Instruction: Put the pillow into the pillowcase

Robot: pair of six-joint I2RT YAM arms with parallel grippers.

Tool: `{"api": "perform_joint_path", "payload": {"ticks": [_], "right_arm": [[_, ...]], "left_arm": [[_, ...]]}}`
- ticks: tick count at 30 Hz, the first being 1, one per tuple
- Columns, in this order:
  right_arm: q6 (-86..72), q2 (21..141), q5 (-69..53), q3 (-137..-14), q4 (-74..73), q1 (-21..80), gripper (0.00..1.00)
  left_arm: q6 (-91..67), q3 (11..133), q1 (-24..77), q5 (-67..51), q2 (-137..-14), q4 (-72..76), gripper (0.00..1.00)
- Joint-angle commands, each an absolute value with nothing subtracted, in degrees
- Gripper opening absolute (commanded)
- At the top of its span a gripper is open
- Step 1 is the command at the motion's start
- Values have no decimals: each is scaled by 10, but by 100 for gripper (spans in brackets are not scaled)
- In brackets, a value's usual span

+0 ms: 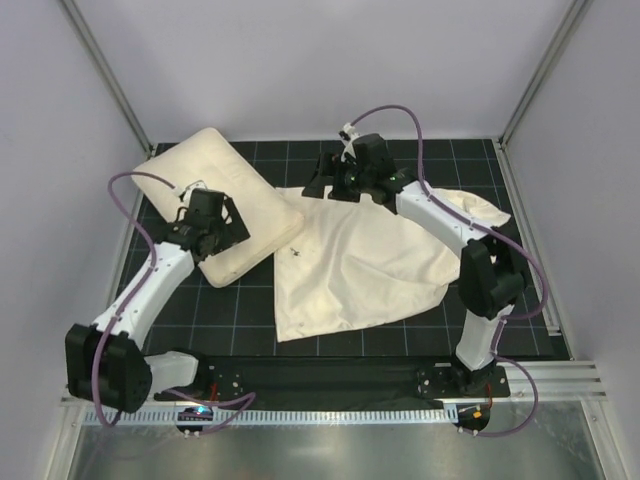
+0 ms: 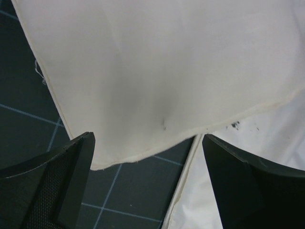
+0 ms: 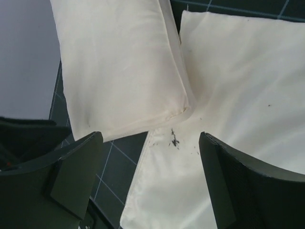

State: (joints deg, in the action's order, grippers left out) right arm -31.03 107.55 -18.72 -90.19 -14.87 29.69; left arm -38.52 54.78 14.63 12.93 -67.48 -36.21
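The plump cream pillow (image 1: 215,190) lies at the back left of the mat, angled. Its near right corner overlaps the limp, wrinkled pillowcase (image 1: 370,265), which is spread flat in the middle. My left gripper (image 1: 222,232) hovers open over the pillow's near corner. In the left wrist view the left gripper (image 2: 147,139) frames that pillow (image 2: 157,67) corner and the pillowcase (image 2: 267,129) hem, touching neither. My right gripper (image 1: 332,184) is open above the pillowcase's far left corner. In the right wrist view the right gripper (image 3: 150,137) holds nothing, with the pillow (image 3: 119,62) and pillowcase (image 3: 233,81) below.
A black gridded mat (image 1: 250,310) covers the table. White walls and metal frame posts (image 1: 105,70) close in the back and sides. A metal rail (image 1: 330,408) runs along the near edge. Small dark specks (image 3: 174,139) mark the pillowcase.
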Motion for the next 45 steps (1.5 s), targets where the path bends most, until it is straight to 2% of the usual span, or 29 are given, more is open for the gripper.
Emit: {"api": "perform_joint_path", "payload": {"ticks": [1, 3, 8, 10, 17, 22, 23, 25, 26, 29, 34, 38, 41, 45], "right_arm": [[-280, 1005, -199, -842, -127, 310, 90], [-278, 966, -203, -792, -115, 310, 90], [-272, 910, -220, -716, -98, 310, 90], [-278, 891, -235, -688, -87, 310, 90], [-280, 852, -255, -643, -66, 310, 90], [-279, 838, -272, -630, -58, 310, 90], [-279, 833, -273, -628, -56, 311, 90], [-279, 828, -273, -620, -55, 311, 90], [-280, 825, -272, -618, -53, 311, 90], [-279, 822, -272, -613, -54, 311, 90], [-275, 832, -258, -610, -66, 311, 90], [-266, 863, -231, -620, -87, 325, 89], [-259, 896, -200, -636, -98, 351, 88], [-272, 946, -200, -687, -102, 398, 86]], "left_arm": [[-384, 600, 134, 245, -748, -344, 100], [-382, 614, 98, 247, -776, -348, 100], [-401, 549, -29, 85, -773, -221, 100], [-407, 520, -59, 62, -769, -188, 100], [-406, 549, -82, 25, -845, -154, 100], [-417, 591, -83, 65, -942, -129, 100], [-417, 602, -85, 66, -952, -125, 94], [-417, 612, -88, 53, -983, -110, 74], [-417, 618, -90, 47, -993, -108, 44], [-431, 614, -96, 2, -993, -104, 0], [-478, 520, -102, 34, -866, -108, 0], [-525, 446, -103, 138, -663, -153, 0], [-545, 411, -102, 171, -538, -174, 0], [-554, 391, -100, 199, -431, -207, 0]]}}
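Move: The pillow's middle lies about 11 cm ahead of the open left hand, 5 cm to its left and 11 cm below. The pillowcase's left edge is about 11 cm to the left hand's right, roughly level front to back and 13 cm down. From the right hand, that edge's middle is some 11 cm back, 14 cm to the left and 17 cm below; the pillow's middle is about 2 cm ahead, 28 cm left and 15 cm below. Leftward and down first, then forward and down onto the left part of the pillow, the open left hand shuts and pinches its fabric, then draws it back some 13 cm and up about 10, turning counter-clockwise and levelling its fingers. The right hand, fingers still open, moves back about 12 cm over the pillowcase, then sinks some 5 cm towards its left edge. ##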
